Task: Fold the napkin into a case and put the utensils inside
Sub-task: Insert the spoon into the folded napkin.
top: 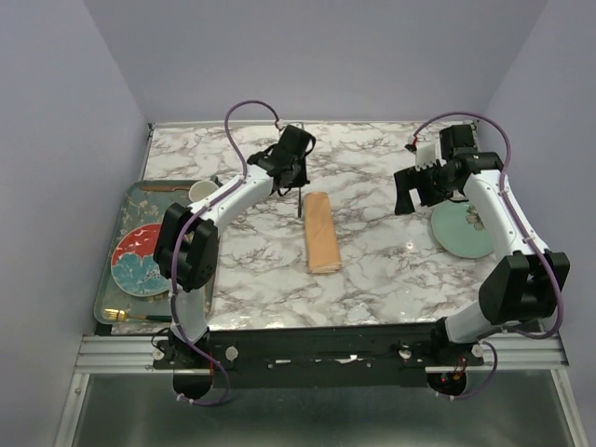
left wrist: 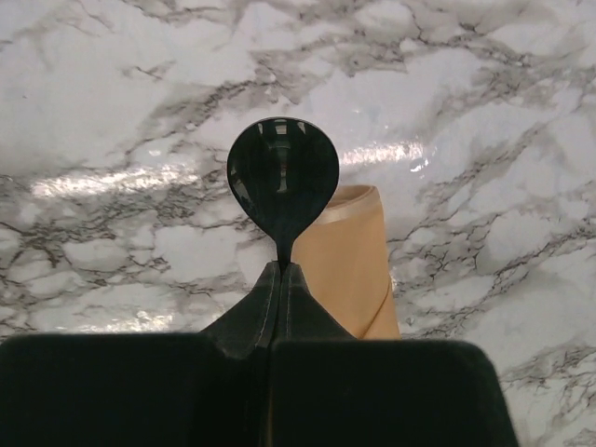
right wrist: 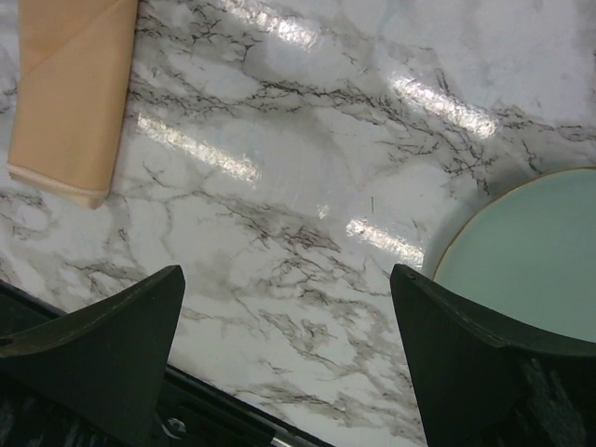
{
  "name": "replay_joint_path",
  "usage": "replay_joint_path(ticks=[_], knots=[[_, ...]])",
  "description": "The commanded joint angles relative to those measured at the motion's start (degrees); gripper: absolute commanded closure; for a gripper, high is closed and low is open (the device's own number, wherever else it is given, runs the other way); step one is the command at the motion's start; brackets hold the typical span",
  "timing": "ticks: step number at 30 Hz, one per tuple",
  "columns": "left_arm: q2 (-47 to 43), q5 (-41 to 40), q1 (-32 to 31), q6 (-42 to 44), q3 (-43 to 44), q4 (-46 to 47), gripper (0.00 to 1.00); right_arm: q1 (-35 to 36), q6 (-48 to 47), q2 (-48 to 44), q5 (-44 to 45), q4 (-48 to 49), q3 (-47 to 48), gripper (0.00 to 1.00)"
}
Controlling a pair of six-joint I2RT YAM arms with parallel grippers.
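Note:
The napkin lies folded as a narrow peach-orange case (top: 322,233) in the middle of the marble table. Its far end shows in the left wrist view (left wrist: 358,251), and its near end in the right wrist view (right wrist: 70,93). My left gripper (top: 296,182) is shut on the handle of a dark spoon (left wrist: 282,177), which hangs bowl-down just left of the case's far end (top: 300,205). In its own view that gripper (left wrist: 282,270) has its jaws pressed together on the handle. My right gripper (top: 407,196) is open and empty above bare marble (right wrist: 287,279). A gold fork (top: 121,318) lies on the tray's near edge.
A pale teal plate (top: 461,230) sits at the right, under my right arm, and shows in the right wrist view (right wrist: 531,251). A grey patterned tray (top: 110,284) at the left holds a red and teal floral plate (top: 140,277) and a cup (top: 202,192).

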Motion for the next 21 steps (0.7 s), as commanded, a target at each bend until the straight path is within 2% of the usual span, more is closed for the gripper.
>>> replay_joint_path(ticks=[1, 9, 21], knots=[[2.7, -1.7, -2.8, -4.3, -0.2, 3.1, 1.0, -0.1, 0.5, -3.3, -2.0, 0.1, -3.6, 0.0], [8.4, -1.7, -4.1, -7.6, 1.1, 4.6, 1.0, -0.1, 0.7, -4.3, -1.9, 0.1, -5.0, 0.0], [10.4, 0.8, -4.7, -11.0, -0.4, 5.3, 1.0, -0.2, 0.6, -6.4, -0.4, 0.3, -7.2, 0.0]])
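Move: The folded napkin's far end lies about 4 cm to the right of the left hand, which holds the spoon, and 1 cm short of it, some 13 cm below. The napkin's middle is about 11 cm back and 6 cm to the right. The cup stands roughly 25 cm left and 4 cm back of the left hand, and the tray's middle 38 cm left and 17 cm back. From the right hand the napkin's middle is about 23 cm left and 2 cm back. The spoon, still pinched near its bowl with its handle trailing back towards the robot, is lowered about 7 cm while the left hand carries it some 5 cm to the right, over the napkin's far end. The sideways travel comes mostly first, the descent then levels off; the fingertips tip down slightly. The empty right hand, wide open, draws back about 3 cm and sinks a little. ##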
